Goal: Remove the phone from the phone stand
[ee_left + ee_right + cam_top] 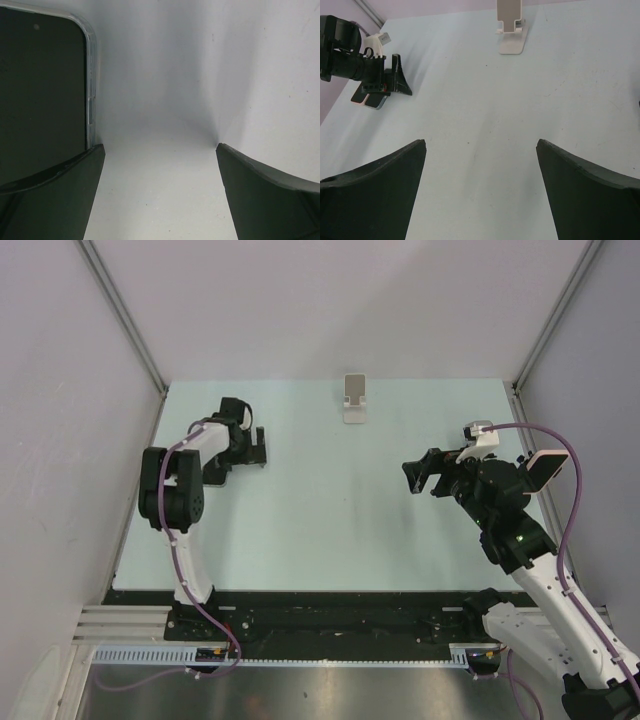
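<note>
The white phone stand (354,400) stands at the far middle of the table with nothing on it; the right wrist view shows the phone stand (510,31) bare too. The phone (42,90), dark-screened in a clear case, lies flat on the table just outside my left gripper's (160,146) left finger. The right wrist view has the phone (370,99) as a dark slab under that gripper. My left gripper (257,447) is low over the table's far left, open, nothing between its fingers. My right gripper (418,478) hovers open at mid right, facing left and holding nothing.
Grey walls close in the table on the left, far and right sides. A dark rounded slab with a pale rim (546,468) sits beside the right arm at the table's right edge. Bare table (485,110) lies between the two grippers.
</note>
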Controlling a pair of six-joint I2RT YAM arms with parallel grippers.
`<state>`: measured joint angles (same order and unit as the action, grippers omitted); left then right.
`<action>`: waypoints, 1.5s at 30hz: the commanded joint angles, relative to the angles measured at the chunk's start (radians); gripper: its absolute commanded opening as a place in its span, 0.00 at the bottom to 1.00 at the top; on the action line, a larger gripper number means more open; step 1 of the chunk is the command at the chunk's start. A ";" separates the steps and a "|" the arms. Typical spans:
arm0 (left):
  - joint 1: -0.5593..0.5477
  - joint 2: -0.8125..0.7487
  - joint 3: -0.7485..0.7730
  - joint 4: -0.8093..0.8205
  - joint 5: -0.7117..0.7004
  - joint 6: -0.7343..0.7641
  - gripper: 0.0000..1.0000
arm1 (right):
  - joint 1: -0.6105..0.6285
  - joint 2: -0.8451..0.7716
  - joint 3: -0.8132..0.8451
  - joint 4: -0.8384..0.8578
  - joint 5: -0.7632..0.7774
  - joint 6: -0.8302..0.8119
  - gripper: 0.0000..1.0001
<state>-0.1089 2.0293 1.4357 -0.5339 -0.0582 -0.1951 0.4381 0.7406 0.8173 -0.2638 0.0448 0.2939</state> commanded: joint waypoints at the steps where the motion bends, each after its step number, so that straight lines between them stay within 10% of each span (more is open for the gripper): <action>1: 0.035 -0.007 0.011 0.003 -0.036 -0.056 1.00 | -0.004 -0.006 0.002 0.026 0.006 -0.009 0.98; 11: 0.031 -0.148 0.011 0.003 0.050 -0.087 1.00 | -0.004 -0.003 0.003 0.060 0.012 -0.059 0.98; 21: -0.020 -0.636 -0.081 0.005 0.123 -0.046 1.00 | -0.059 0.204 0.167 -0.037 0.027 -0.053 0.98; 33: -0.098 -1.162 -0.460 0.139 0.178 0.086 1.00 | -0.410 0.523 0.267 0.029 -0.025 -0.048 0.99; 45: -0.150 -1.235 -0.598 0.201 0.063 0.117 1.00 | -0.584 0.848 0.397 0.155 -0.063 -0.338 0.96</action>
<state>-0.2527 0.8223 0.8387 -0.3977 0.0559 -0.1173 -0.1368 1.5066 1.1114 -0.1757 0.0177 0.0986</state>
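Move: The black phone lying on the table has its middle about 9 cm to the left hand's left, 3 cm ahead and 1 cm lower; the pink phone lies some 8 cm farther left, about 2 cm ahead of the hand. For the right hand, the empty black stand is about 20 cm ahead, 24 cm right and 21 cm below. The round black stand base is roughly 6 cm ahead, 33 cm right, and the white stand 33 cm ahead, 10 cm left, both low on the table. The black phone's right edge gets a last short push left, under 1 cm, from the left hand's left finger, which then comes free as that open hand shoots up some 30 cm, sweeps back 15 cm and sinks to 22 cm up, fingers tilting upward. Meanwhile the open right hand reaches right, forward and down towards the black stand, turning clockwise and tipping downward, without touching it. ##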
